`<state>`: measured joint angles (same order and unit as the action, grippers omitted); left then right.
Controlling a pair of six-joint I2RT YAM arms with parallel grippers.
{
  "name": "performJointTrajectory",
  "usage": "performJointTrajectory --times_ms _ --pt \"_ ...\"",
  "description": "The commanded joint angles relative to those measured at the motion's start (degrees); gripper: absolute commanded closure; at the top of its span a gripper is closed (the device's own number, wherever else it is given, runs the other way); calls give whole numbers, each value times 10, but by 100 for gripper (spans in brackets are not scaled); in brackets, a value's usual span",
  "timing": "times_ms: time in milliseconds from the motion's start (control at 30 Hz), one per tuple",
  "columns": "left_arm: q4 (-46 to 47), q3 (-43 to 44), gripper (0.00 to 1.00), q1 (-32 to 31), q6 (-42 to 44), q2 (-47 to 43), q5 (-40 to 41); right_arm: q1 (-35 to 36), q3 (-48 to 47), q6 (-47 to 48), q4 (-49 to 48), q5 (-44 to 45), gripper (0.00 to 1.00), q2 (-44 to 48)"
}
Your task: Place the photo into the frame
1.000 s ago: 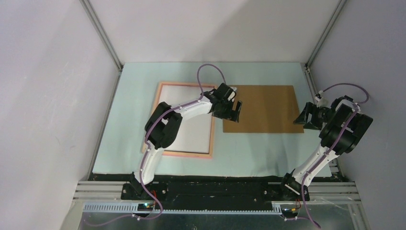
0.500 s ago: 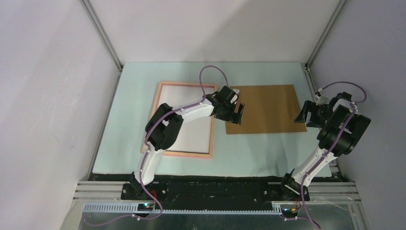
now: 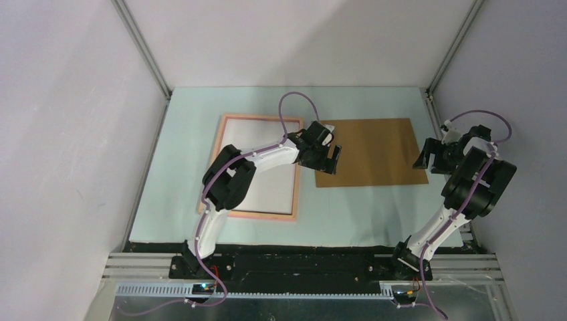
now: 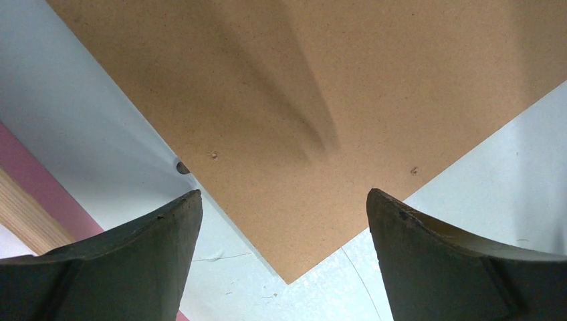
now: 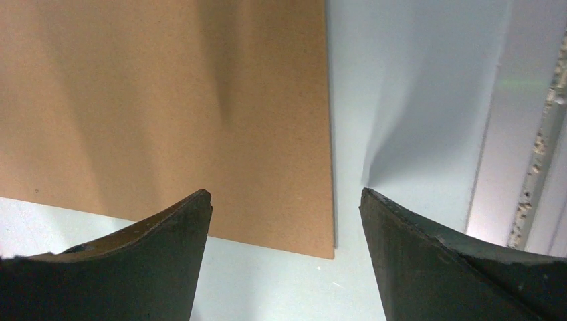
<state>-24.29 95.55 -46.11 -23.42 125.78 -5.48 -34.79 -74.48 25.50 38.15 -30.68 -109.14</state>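
Observation:
The pink frame [image 3: 254,215] lies flat at centre left, and my left arm crosses over it. A white sheet [image 3: 267,187] fills its opening; no seascape print shows, so I cannot tell whether this is the photo. To the right lies the brown backing board [image 3: 371,152]. My left gripper [image 3: 331,160] hovers open over the board's near left corner [image 4: 287,267], nothing between its fingers. A strip of the frame [image 4: 27,177] shows at that view's left edge. My right gripper [image 3: 426,155] stands open at the board's right edge [image 5: 314,221], holding nothing.
A pale mint mat [image 3: 361,210] covers the table. Grey enclosure walls stand on three sides, with metal corner posts [image 3: 144,50]. A rail [image 5: 535,167] runs just right of the right gripper. The arm bases sit on a black bar [image 3: 301,267] at the near edge.
The backing board has slid slightly to the right. The left gripper followed it to the right. The right gripper has opened wider and drawn back a little from the board's edge.

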Motion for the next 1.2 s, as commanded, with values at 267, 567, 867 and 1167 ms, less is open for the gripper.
performJointTrajectory --times_ms 267,567,867,1167 --pt "-10 8 2 -5 5 2 -49 21 -44 -11 83 -111 19 -68" --pt "-6 20 2 -6 18 2 -80 12 -126 16 242 -257 29 -64" --pt "-5 27 1 -6 44 -6 -99 10 -182 68 368 -342 35 -7" --pt "-5 34 0 -6 72 -20 -123 8 -250 161 533 -420 38 20"
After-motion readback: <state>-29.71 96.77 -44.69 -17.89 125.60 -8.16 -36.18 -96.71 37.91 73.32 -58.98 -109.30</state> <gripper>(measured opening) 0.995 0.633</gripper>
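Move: The near right corner of the brown backing board lies about 3 cm back and 1 cm to the right of the right hand, some 2 cm below; the board's middle is roughly 11 cm ahead and 18 cm to its left. The left hand straddles the near left corner, about 3 cm back and 4 cm left of it. From the left hand, the board's middle is some 11 cm ahead and 15 cm right, and the frame's middle about level and 28 cm left. Leftward by a little over 2 cm and slightly forward, low at the board's near right corner, the right hand narrows its fingers to pinch the corner across its two edges, then lifts about 14 cm, drifting farther left and rolling its left side up some 20 degrees. The left hand, wide open, stays low at the opposite near corner, shifting barely 2 cm left, one fingertip on the left edge. ##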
